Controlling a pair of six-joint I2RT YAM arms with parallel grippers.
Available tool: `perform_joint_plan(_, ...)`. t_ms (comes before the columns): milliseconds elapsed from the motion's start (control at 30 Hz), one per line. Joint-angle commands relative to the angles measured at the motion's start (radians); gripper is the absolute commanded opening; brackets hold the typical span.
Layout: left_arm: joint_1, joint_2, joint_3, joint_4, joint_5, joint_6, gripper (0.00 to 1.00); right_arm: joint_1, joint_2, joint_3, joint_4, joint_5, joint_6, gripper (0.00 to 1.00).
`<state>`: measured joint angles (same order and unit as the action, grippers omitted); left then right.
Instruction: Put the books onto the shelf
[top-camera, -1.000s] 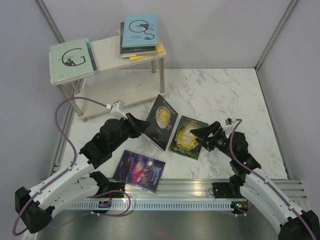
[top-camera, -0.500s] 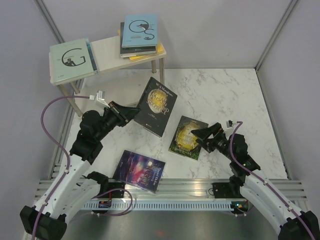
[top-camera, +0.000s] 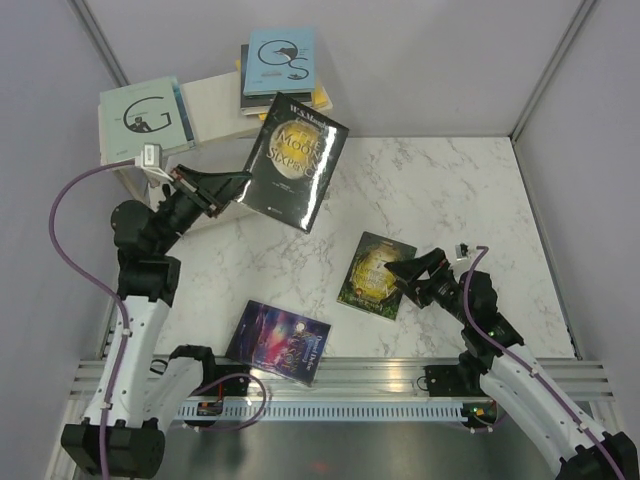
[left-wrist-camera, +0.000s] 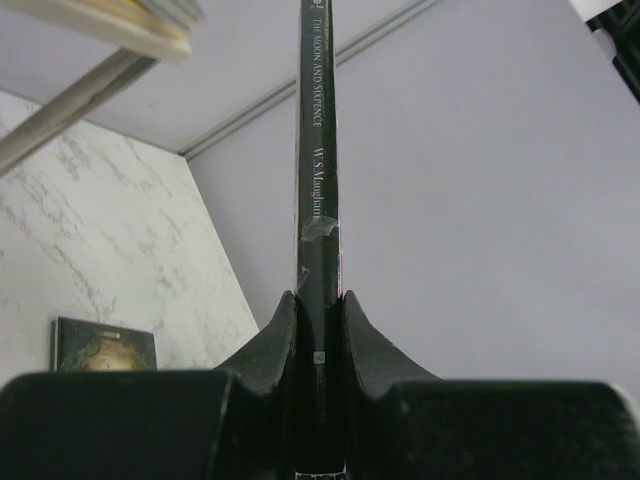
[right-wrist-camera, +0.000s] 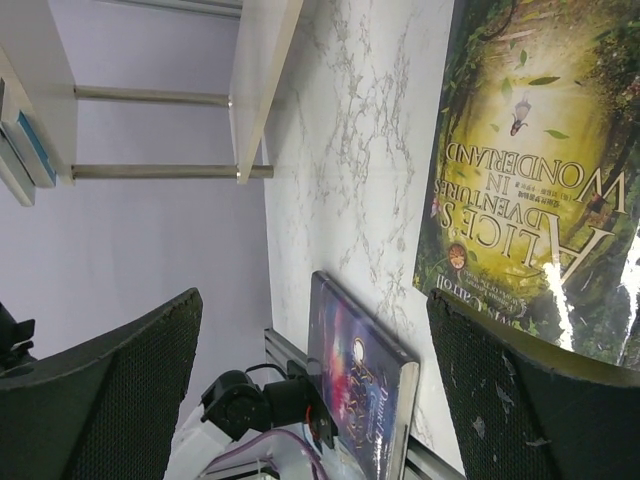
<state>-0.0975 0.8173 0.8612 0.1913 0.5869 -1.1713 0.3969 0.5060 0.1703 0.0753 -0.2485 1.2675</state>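
Observation:
My left gripper (top-camera: 243, 185) is shut on the left edge of a black book with a gold title (top-camera: 297, 160), held in the air in front of the shelf (top-camera: 215, 95). In the left wrist view its spine (left-wrist-camera: 318, 150) stands upright between the fingers (left-wrist-camera: 275, 335). A teal book (top-camera: 145, 120) and a stack topped by a light blue book (top-camera: 281, 62) lie on the shelf's top board. A green-gold book (top-camera: 375, 273) and a purple galaxy book (top-camera: 280, 340) lie flat on the table. My right gripper (top-camera: 410, 272) is open at the green-gold book's (right-wrist-camera: 530, 180) right edge.
The marble table (top-camera: 460, 190) is walled on three sides by grey panels. The shelf's lower board (right-wrist-camera: 262, 80) and rod legs (right-wrist-camera: 150, 95) stand at the back left. An aluminium rail (top-camera: 350, 375) runs along the near edge, just below the purple book (right-wrist-camera: 365, 390).
My left arm has lifted the black book off the table and carried it up and back toward the shelf. The right gripper has stayed open and nearly still.

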Motion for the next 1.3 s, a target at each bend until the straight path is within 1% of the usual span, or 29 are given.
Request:
perform_joint_plan(0,0.094,0.012,0.125,0.231,0.103,-0.158,0.02,0.0,-0.012,-0.006,-0.017,0.018,-0.017,0.96)
perform_joint_plan(67,0.203,0.037,0.154,0.265,0.129,-0.22,0.02,-0.001,-0.015,-0.008,-0.02,0.017,-0.02,0.96)
perform_joint_plan(133,0.261,0.063,0.17,0.309,0.151,-0.309,0.02,-0.001,-0.02,-0.008,-0.025,0.015,-0.023,0.96)
perform_joint_plan(167,0.316,0.072,0.171,0.362,0.169,-0.342,0.02,-0.001,-0.021,-0.008,-0.026,0.017,-0.028,0.96)
perform_joint_plan(233,0.381,0.094,0.179,0.387,0.183,-0.431,0.02,-0.001,-0.023,-0.008,-0.032,0.018,-0.033,0.96)
perform_joint_plan(267,0.447,0.1,0.18,0.404,0.197,-0.456,0.02,-0.001,-0.023,-0.008,-0.035,0.018,-0.037,0.96)
perform_joint_plan(300,0.484,0.108,0.182,0.431,0.203,-0.487,0.02,-0.001,-0.021,-0.008,-0.037,0.015,-0.037,0.96)
perform_joint_plan(367,0.551,0.147,0.197,0.461,0.221,-0.557,0.02,-0.001,-0.02,-0.009,-0.043,0.015,-0.043,0.96)
perform_joint_plan(400,0.564,0.163,0.208,0.489,0.22,-0.595,0.02,-0.003,-0.02,-0.009,-0.045,0.014,-0.045,0.96)
perform_joint_plan(500,0.62,0.198,0.234,0.498,0.221,-0.619,0.02,-0.003,-0.018,-0.006,-0.052,0.011,-0.054,0.96)
perform_joint_plan(567,0.686,0.209,0.266,0.417,0.24,-0.59,0.02,-0.001,-0.018,-0.006,-0.062,0.009,-0.057,0.96)
perform_joint_plan(600,0.705,0.212,0.281,0.389,0.244,-0.55,0.02,-0.001,-0.02,-0.008,-0.063,0.012,-0.062,0.96)
perform_joint_plan(633,0.722,0.217,0.321,0.297,0.249,-0.521,0.02,-0.003,-0.018,-0.008,-0.063,0.012,-0.063,0.96)
perform_joint_plan(733,0.781,0.226,0.404,0.168,0.255,-0.409,0.02,-0.003,-0.008,-0.009,-0.063,0.011,-0.072,0.96)
perform_joint_plan(767,0.817,0.227,0.427,0.077,0.251,-0.38,0.02,-0.001,-0.003,-0.008,-0.063,0.008,-0.076,0.96)
perform_joint_plan(833,0.855,0.236,0.501,-0.022,0.24,-0.288,0.02,-0.001,0.014,-0.005,-0.063,0.005,-0.086,0.96)
perform_joint_plan(867,0.861,0.243,0.531,-0.13,0.228,-0.253,0.02,-0.003,0.02,0.0,-0.063,0.002,-0.091,0.96)
perform_joint_plan(900,0.864,0.256,0.592,-0.182,0.217,-0.181,0.02,-0.001,0.029,0.001,-0.063,0.0,-0.094,0.96)
perform_joint_plan(1000,0.869,0.273,0.665,-0.329,0.169,-0.081,0.02,0.0,0.048,0.008,-0.063,-0.001,-0.103,0.96)
perform_joint_plan(1100,0.872,0.289,0.67,-0.378,0.133,-0.035,0.02,-0.001,0.068,0.012,-0.06,0.0,-0.111,0.96)
perform_joint_plan(1267,0.872,0.307,0.595,-0.362,0.094,-0.011,0.02,-0.001,0.092,0.023,-0.046,-0.008,-0.117,0.96)
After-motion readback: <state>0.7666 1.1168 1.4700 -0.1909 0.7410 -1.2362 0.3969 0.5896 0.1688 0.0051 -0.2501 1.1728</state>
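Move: The left hand holds the black Moon and Sixpence book by its spine. The pale green book, topping the left-end stack on the shelf, lies about 13 cm ahead of this hand, 19 cm to its left and some 3 cm lower; the blue book's stack is roughly 26 cm ahead and 7 cm to the right, nearly level. From the empty right hand, the Alice book lies about 8 cm ahead, 3 cm left and 14 cm below, and the purple book 10 cm back and 29 cm left. Still pinching the black book by its spine, the left hand sweeps some 25 cm to the left, climbing about 13 cm on the way to carry it over the pale green book, then sinks about 3 cm at the end. The wrist swings the book some 40 degrees counter-clockwise. The right hand, fingers still wide open, sinks about 4 cm beside the Alice book. ##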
